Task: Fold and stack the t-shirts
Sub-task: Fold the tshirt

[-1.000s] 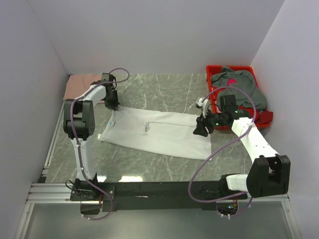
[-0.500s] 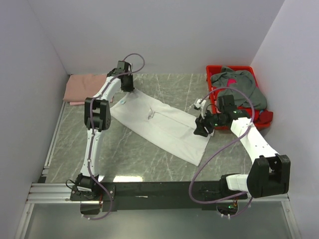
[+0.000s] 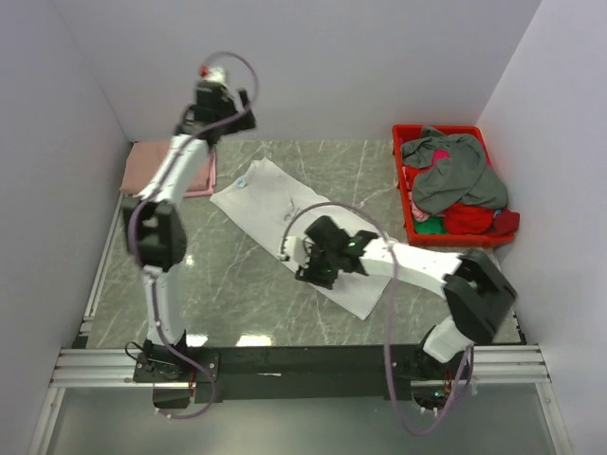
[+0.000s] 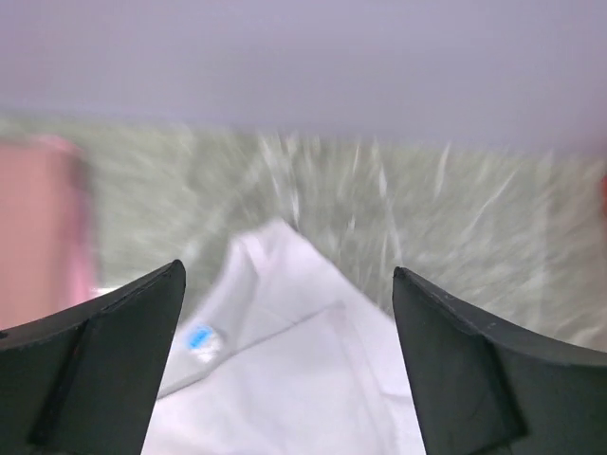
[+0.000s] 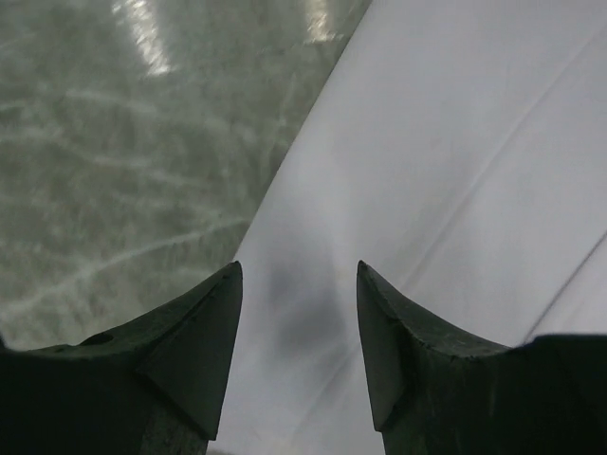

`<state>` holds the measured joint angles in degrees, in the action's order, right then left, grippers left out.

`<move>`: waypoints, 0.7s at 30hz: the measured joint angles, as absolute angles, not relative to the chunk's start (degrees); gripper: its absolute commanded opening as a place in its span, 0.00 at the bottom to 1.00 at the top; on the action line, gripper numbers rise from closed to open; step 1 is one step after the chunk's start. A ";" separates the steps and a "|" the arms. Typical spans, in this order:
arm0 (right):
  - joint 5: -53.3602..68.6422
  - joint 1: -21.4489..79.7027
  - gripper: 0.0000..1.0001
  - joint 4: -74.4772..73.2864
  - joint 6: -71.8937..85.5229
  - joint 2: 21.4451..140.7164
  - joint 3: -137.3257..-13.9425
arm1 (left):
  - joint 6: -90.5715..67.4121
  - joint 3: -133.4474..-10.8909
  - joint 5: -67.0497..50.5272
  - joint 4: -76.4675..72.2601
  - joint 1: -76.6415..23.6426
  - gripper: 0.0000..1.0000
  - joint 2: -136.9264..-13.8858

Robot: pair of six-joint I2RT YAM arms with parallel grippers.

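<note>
A white t-shirt (image 3: 270, 202), folded into a long strip, lies diagonally across the middle of the marble table; its blue neck label (image 4: 199, 338) shows at the far-left end. My left gripper (image 3: 230, 112) hangs high above that end near the back wall, jaws wide open and empty (image 4: 288, 270). My right gripper (image 3: 307, 270) hovers low over the strip's near edge, open with only cloth (image 5: 455, 142) below it (image 5: 299, 267). A salmon-pink t-shirt (image 3: 174, 166) lies folded at the back left. Grey (image 3: 460, 171) and red (image 3: 469, 218) t-shirts sit heaped in the bin.
A red plastic bin (image 3: 406, 201) stands at the right, close to the right wall. Grey walls close in the back and both sides. Bare marble (image 3: 237, 275) shows on the near left, and the black base rail (image 3: 303, 360) runs along the near edge.
The left gripper opened, let go of the white shirt's collar end and rose toward the back wall. The right arm swung left over the shirt. The shirt now lies diagonally.
</note>
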<state>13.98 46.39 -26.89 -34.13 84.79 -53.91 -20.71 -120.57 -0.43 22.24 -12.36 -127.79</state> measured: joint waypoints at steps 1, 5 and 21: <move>11.29 48.07 0.59 -25.52 -32.40 87.81 -55.20 | -20.86 -118.24 0.43 21.47 -11.38 0.96 -122.63; 4.97 52.64 0.59 -21.63 -27.46 95.64 -58.37 | -20.91 -114.06 1.02 19.51 -4.82 0.97 -105.67; -1.26 53.80 0.51 -21.12 -19.03 108.16 -69.45 | -28.23 -52.77 2.22 21.26 5.08 0.99 -54.28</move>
<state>-1.26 53.80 -21.12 -19.03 108.16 -69.45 -28.23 -52.77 2.22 21.26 5.08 -54.28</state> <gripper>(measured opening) 0.550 0.994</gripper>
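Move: The white t-shirt's long near edge, at mid-length, lies about 5 cm ahead of the right hand, 8 cm left and 9 cm below; the shirt's lower right corner is roughly 5 cm back and 10 cm right of that hand. From the left hand that edge spot is some 26 cm back, 9 cm right and 18 cm down. The shirt's collar-end corner sits 1 cm ahead and 3 cm right of the left hand, the pink folded stack 2 cm back and 21 cm left. The shirt's near edge is what the right hand closes in on, going about 7 cm left, 4 cm forward and 5 cm down, half-open fingers turning slightly clockwise to hang at the edge; contact can't be seen. The left hand, already open and clear of the collar end, swings up about 25 cm, then back down while retreating some 28 cm back and 17 cm left, turning counter-clockwise. ##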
